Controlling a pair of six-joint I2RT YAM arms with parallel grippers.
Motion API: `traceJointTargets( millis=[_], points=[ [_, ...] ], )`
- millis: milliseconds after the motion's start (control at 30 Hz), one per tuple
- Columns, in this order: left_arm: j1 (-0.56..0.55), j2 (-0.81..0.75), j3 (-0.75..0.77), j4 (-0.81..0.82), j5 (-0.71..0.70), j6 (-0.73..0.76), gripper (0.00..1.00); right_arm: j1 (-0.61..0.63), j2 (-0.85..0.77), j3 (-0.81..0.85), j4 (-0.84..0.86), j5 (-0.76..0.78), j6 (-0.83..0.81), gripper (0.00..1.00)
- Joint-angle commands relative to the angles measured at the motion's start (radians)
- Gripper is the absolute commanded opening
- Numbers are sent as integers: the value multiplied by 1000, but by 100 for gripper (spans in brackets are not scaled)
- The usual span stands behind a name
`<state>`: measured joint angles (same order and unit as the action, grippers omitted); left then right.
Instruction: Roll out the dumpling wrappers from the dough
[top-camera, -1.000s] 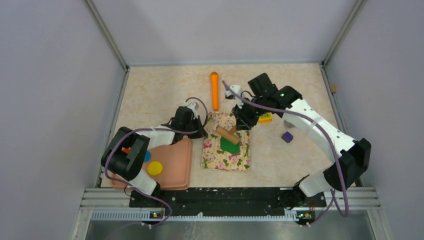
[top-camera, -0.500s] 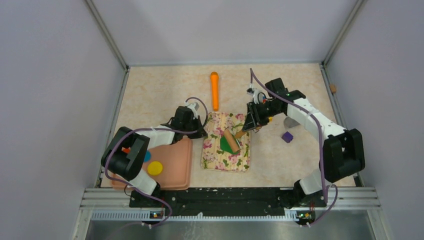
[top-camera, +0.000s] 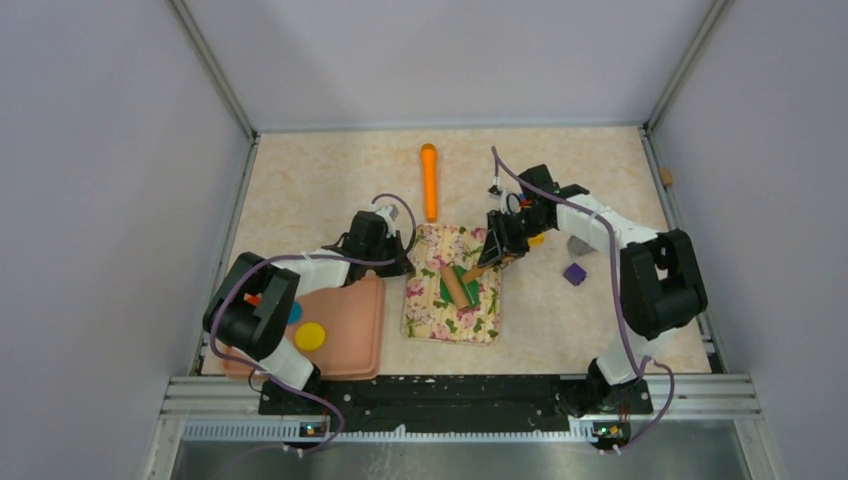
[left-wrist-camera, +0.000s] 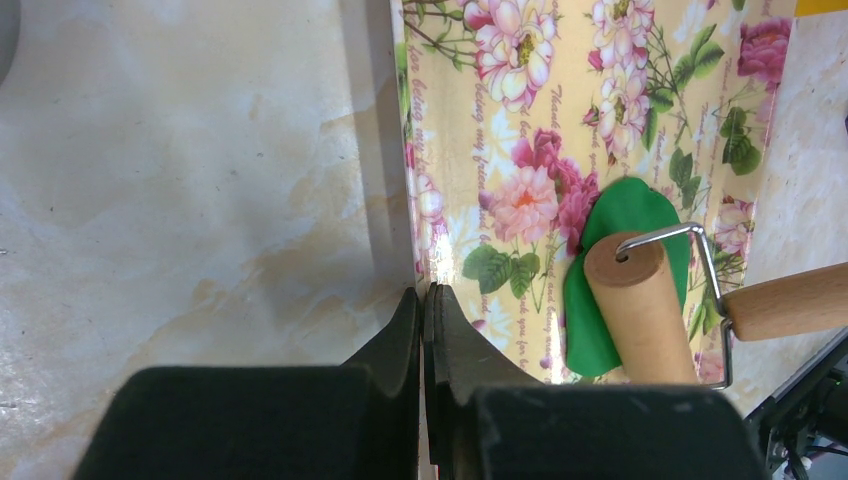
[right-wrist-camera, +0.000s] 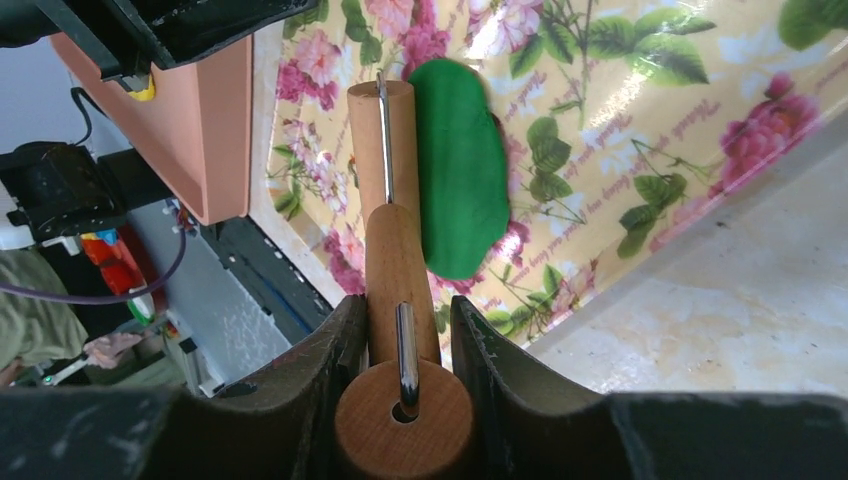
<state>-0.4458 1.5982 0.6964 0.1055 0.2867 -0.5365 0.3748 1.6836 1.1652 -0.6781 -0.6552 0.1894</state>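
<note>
The dark green dough (top-camera: 452, 279) lies flattened on the floral mat (top-camera: 430, 310). In the right wrist view the dough (right-wrist-camera: 458, 170) is an oval just right of the wooden roller (right-wrist-camera: 385, 140). My right gripper (right-wrist-camera: 405, 305) is shut on the roller's handle, and it reaches over the mat's far right corner in the top view (top-camera: 497, 252). The roller's barrel (top-camera: 458, 291) rests on the dough. My left gripper (left-wrist-camera: 425, 295) is shut on the mat's left edge, also seen from above (top-camera: 403, 268). A yellow wrapper (top-camera: 309, 336) and a blue wrapper (top-camera: 294, 313) lie in the pink tray (top-camera: 350, 340).
An orange rolling pin (top-camera: 429, 180) lies beyond the mat. A yellow block (top-camera: 535, 238), a grey piece (top-camera: 578, 244) and a purple cube (top-camera: 574, 272) sit right of the mat. The tray stands close to the mat's left side. Walls enclose the table.
My right gripper has drawn the roller toward the near side, from the dough's far edge onto the dough. The left gripper has stayed at the mat's edge.
</note>
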Motion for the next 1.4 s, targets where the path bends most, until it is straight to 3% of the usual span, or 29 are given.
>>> traceJointTargets(
  millis=[0, 233, 367, 500, 633, 767, 867, 1000, 1167, 1367],
  points=[
    [3, 9, 37, 25, 8, 7, 0, 31, 80, -11, 34, 193, -24, 0],
    [3, 3, 37, 28, -1, 10, 0, 104, 123, 29, 66, 172, 0, 0],
    [3, 2, 46, 23, 2, 12, 0, 116, 98, 102, 82, 41, 4, 0],
    [3, -4, 59, 12, 12, 21, 1, 118, -8, 127, 49, -69, -41, 0],
    [4, -21, 82, 8, 55, 57, 9, 107, -192, 77, -13, -150, -130, 0],
    [0, -51, 131, -9, 133, 167, 38, 39, -392, 26, -117, -61, -263, 0],
    [1, -72, 172, -52, 147, 207, 51, -40, -515, -24, -227, 54, -403, 0],
    [1, -106, 241, -152, 186, 271, 55, -62, -649, -87, -321, 223, -590, 0],
    [1, -176, 293, -276, 231, 366, 58, -73, -722, -86, -389, 356, -700, 0],
    [1, -274, 313, -347, 270, 443, 60, -75, -730, -129, -526, 370, -826, 0]
  ],
)
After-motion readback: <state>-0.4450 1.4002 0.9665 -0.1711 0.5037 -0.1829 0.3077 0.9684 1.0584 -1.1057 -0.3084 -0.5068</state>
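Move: The right hand holds the wooden roller with its barrel already on the green dough, whose middle lies about 5 cm to the left, 2 cm back and 8 cm below. From this hand the purple block is some 16 cm right and 1 cm ahead, the yellow toy about 6 cm right and 11 cm ahead. From the left hand, shut at the board's left edge, the dough is about 10 cm right and 4 cm back, the orange microphone 4 cm right and 17 cm ahead. The right hand, keeping its grip on the handle, rolls the barrel about 5 cm to the left over the dough with a slight drift back, then lifts steeply off it and swings some 18 cm right and back, the wrist tilting roughly 40 degrees, to carry the roller over the bare table right of the board. As that stroke ends, the shut left fingers open to a bit over half, come free of the board's left edge and rise about 14 cm nearly straight up, edging right and turning some 20 degrees clockwise. ##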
